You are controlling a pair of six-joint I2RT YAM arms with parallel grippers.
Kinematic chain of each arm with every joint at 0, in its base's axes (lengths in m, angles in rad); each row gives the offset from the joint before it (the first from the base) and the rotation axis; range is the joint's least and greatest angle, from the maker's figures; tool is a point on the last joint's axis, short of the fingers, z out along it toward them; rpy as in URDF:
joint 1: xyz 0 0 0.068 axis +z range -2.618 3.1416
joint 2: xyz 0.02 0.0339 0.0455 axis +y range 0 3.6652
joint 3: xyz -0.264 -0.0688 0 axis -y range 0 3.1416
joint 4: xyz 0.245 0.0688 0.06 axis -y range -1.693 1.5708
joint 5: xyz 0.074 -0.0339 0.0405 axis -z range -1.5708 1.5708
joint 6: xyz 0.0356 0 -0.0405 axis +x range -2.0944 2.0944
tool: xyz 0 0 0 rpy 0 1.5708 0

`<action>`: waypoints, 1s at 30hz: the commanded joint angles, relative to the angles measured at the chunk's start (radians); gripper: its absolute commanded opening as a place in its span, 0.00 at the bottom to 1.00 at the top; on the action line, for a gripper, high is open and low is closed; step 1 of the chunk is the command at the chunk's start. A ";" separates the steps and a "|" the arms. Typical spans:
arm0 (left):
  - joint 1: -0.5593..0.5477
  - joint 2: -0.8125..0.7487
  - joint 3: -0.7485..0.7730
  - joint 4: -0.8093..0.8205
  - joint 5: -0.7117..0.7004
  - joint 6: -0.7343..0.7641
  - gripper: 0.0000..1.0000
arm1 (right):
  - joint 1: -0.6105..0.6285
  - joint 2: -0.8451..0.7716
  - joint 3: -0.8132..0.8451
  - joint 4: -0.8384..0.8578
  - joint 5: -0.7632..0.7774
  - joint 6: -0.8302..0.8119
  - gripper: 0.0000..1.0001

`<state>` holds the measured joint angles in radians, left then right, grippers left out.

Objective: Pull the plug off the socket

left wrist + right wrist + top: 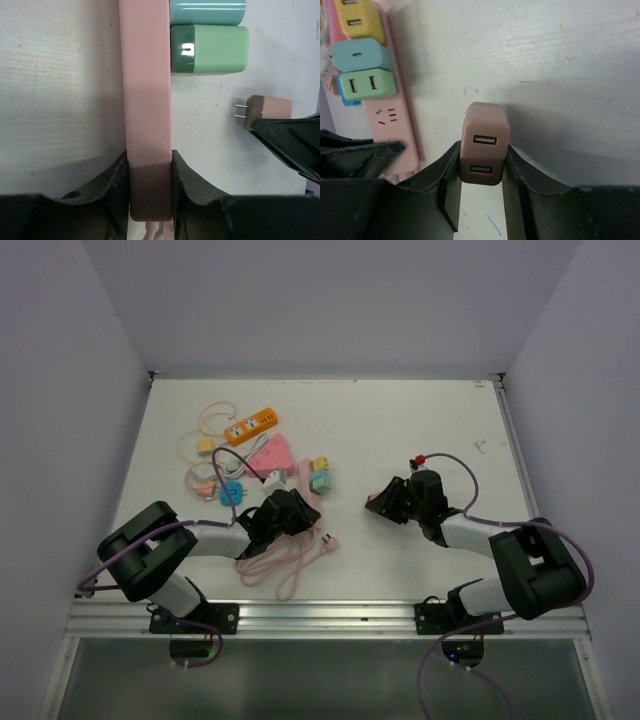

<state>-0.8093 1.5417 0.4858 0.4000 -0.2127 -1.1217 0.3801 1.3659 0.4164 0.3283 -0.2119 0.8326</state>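
A pink socket strip (145, 90) lies on the white table, and my left gripper (148, 185) is shut on its near end. A green adapter (210, 50) and a teal one (207, 11) are plugged into the strip's far part. The dusty-pink USB plug (485, 142) is out of the strip, its two prongs (240, 110) bare. My right gripper (482, 170) is shut on it, holding it a little to the right of the strip (395, 120). In the top view the left gripper (278, 515) and right gripper (383, 503) are a short way apart.
A yellow adapter (357, 20) also sits on the strip. An orange power strip (251, 425), a pink triangular block (270, 452), a blue adapter (231, 492) and tangled cables lie at the back left. A pink cord (290, 560) is coiled near the left arm.
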 commanded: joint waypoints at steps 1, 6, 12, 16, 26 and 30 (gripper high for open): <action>0.005 0.024 -0.055 -0.055 0.032 0.148 0.00 | -0.024 0.062 0.019 0.070 -0.142 -0.017 0.04; 0.006 0.024 -0.056 -0.040 0.053 0.160 0.00 | -0.046 0.079 0.009 0.074 -0.164 -0.006 0.36; 0.007 0.034 -0.053 -0.026 0.070 0.168 0.00 | -0.058 -0.017 0.024 -0.110 -0.046 -0.067 0.78; 0.007 0.037 -0.055 -0.021 0.075 0.172 0.00 | -0.061 -0.079 0.042 -0.277 0.072 -0.087 0.89; 0.005 0.034 -0.064 -0.001 0.088 0.178 0.00 | -0.058 -0.194 0.168 -0.466 0.114 -0.153 0.95; 0.007 0.035 -0.064 0.000 0.090 0.180 0.00 | -0.040 -0.203 0.185 -0.391 0.040 -0.124 0.95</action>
<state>-0.8055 1.5448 0.4599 0.4713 -0.1131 -1.0111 0.3267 1.1870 0.5587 -0.0898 -0.1043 0.7128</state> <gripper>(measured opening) 0.345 0.950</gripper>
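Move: The brown plug, already pulled off, is in the right fingers; the bare spot for it lies on the table about 3 cm beneath them and 1 cm back. On the pink strip, the green plug stands some 12 cm left and 4 ahead of the right hand, the yellow plug 12 left and 8 ahead; the cord's plug lies 10 left and 9 back. From the left hand, still gripping the strip's near end, the spot is about 13 cm right, 3 ahead and 2 below. Lower the brown plug some 1.5 cm with the right gripper, then open the fingers wide to let go of it. As they spread, ease up and swing about 5 cm right, left side of the hand dipping roughly 10 degrees, then lift away above the plug. With the left gripper keep the grip on the strip, turning slightly clockwise and drifting 1 cm back and right. ##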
